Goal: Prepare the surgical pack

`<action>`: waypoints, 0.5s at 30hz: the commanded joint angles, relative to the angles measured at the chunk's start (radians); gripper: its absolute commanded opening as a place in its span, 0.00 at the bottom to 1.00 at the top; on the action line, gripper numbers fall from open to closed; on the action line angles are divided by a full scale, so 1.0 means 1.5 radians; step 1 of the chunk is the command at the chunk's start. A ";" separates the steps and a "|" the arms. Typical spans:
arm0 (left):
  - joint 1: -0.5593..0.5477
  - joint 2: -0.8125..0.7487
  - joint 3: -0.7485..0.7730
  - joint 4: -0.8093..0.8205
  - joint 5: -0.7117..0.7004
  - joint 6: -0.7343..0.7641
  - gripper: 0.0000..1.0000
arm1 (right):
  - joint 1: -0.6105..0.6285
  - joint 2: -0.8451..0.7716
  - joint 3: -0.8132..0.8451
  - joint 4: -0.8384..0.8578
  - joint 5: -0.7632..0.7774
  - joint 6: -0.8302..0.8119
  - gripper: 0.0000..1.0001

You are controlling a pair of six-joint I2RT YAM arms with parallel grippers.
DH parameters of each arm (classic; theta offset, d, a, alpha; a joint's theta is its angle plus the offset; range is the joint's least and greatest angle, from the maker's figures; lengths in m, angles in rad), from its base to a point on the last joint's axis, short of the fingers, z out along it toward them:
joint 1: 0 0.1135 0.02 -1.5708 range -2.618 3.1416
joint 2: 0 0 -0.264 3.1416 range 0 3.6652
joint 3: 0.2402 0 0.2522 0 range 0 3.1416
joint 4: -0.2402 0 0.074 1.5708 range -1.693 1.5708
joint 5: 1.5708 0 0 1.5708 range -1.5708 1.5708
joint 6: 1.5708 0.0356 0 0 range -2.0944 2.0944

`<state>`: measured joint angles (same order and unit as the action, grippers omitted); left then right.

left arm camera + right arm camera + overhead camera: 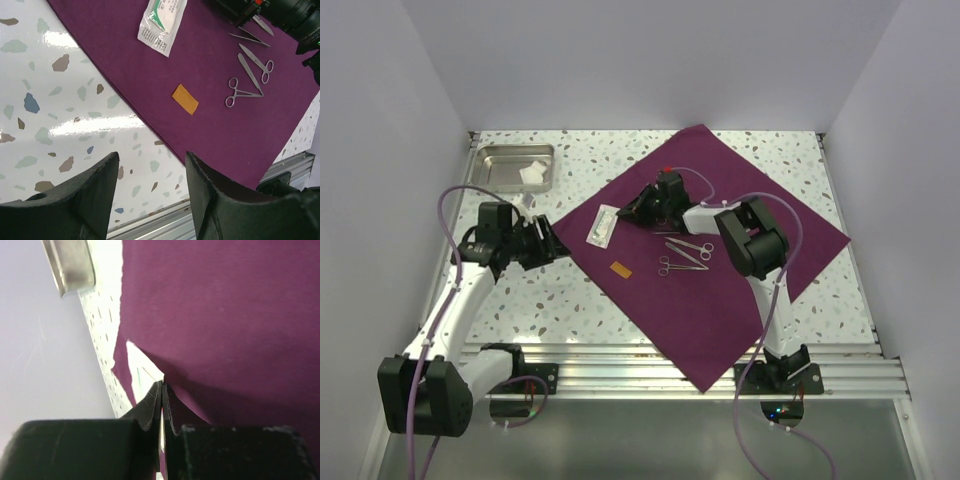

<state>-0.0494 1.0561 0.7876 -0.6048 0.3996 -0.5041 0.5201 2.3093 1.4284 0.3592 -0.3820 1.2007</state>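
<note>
The surgical pack is a deep purple cloth (650,290) (210,115) (225,315) spread flat as a diamond on the speckled table. On it lie a white sealed packet (603,225) (162,22) (142,370), steel scissors and forceps (685,250) (250,75) and a small orange tag (618,269) (185,99). My right gripper (625,212) (162,385) is low over the cloth, shut, its tips at the packet's right edge; whether they pinch it I cannot tell. My left gripper (548,240) (152,160) hangs open and empty over bare table just left of the cloth's edge.
A steel tray (495,158) (75,265) with a white gauze pad (533,172) stands at the back left corner. White walls close in three sides. An aluminium rail (650,372) runs along the near edge.
</note>
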 commanded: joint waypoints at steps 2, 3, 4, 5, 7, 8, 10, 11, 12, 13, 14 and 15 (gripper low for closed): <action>-0.005 0.024 0.048 0.065 0.026 0.009 0.67 | -0.006 -0.040 0.033 -0.008 -0.073 -0.064 0.00; -0.006 0.036 0.062 0.076 0.029 0.008 0.68 | -0.006 -0.053 0.031 -0.016 -0.084 -0.075 0.00; -0.005 0.042 0.069 0.082 0.036 0.008 0.69 | -0.005 -0.079 0.025 -0.036 -0.094 -0.085 0.00; -0.006 0.054 0.076 0.086 0.039 0.009 0.71 | -0.006 -0.096 0.009 -0.047 -0.110 -0.102 0.00; -0.006 0.066 0.096 0.112 0.065 0.017 0.74 | -0.006 -0.143 -0.017 -0.080 -0.132 -0.123 0.00; -0.006 0.080 0.100 0.124 0.082 0.019 0.75 | -0.006 -0.160 -0.029 -0.088 -0.143 -0.141 0.00; -0.006 0.097 0.110 0.157 0.147 0.031 0.79 | -0.005 -0.207 -0.068 -0.089 -0.181 -0.153 0.00; -0.006 0.114 0.109 0.171 0.179 0.033 0.80 | -0.004 -0.221 -0.080 -0.086 -0.197 -0.156 0.00; -0.006 0.121 0.099 0.209 0.236 0.031 0.81 | -0.003 -0.240 -0.090 -0.088 -0.225 -0.161 0.00; -0.006 0.128 0.091 0.231 0.263 0.018 0.81 | -0.003 -0.257 -0.110 -0.108 -0.232 -0.168 0.00; -0.006 0.139 0.081 0.254 0.287 0.012 0.82 | -0.003 -0.296 -0.121 -0.117 -0.240 -0.186 0.00; -0.006 0.145 0.069 0.283 0.323 0.009 0.82 | -0.003 -0.316 -0.131 -0.140 -0.250 -0.196 0.00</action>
<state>-0.0540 1.2488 0.9115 -0.3531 0.6750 -0.4877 0.5159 1.9579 1.2713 0.2150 -0.6514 0.9897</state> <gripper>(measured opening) 0.819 0.009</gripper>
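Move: The right hand already pinches the far end of the white pouch, whose middle lies about 4 cm back and 4 cm to its left, roughly 1 cm below. The open left gripper, its goal, is some 20 cm back, 12 cm left and 10 cm above. The tweezers lie about 15 cm right and 6 cm back, the orange card 15 cm straight back. From the left hand the pouch is about 16 cm ahead, 7 cm right and 12 cm down. Up and back comes the right hand, slowly at first and then faster, rising about 11 cm and drawing back 8 while turning some 20 degrees counter-clockwise, still pinching the pouch by its end. The left hand goes to meet it, forward, up and to its right, about 5 cm each way, turning clockwise as its fingers spread wider; it doesn't touch the pouch. ##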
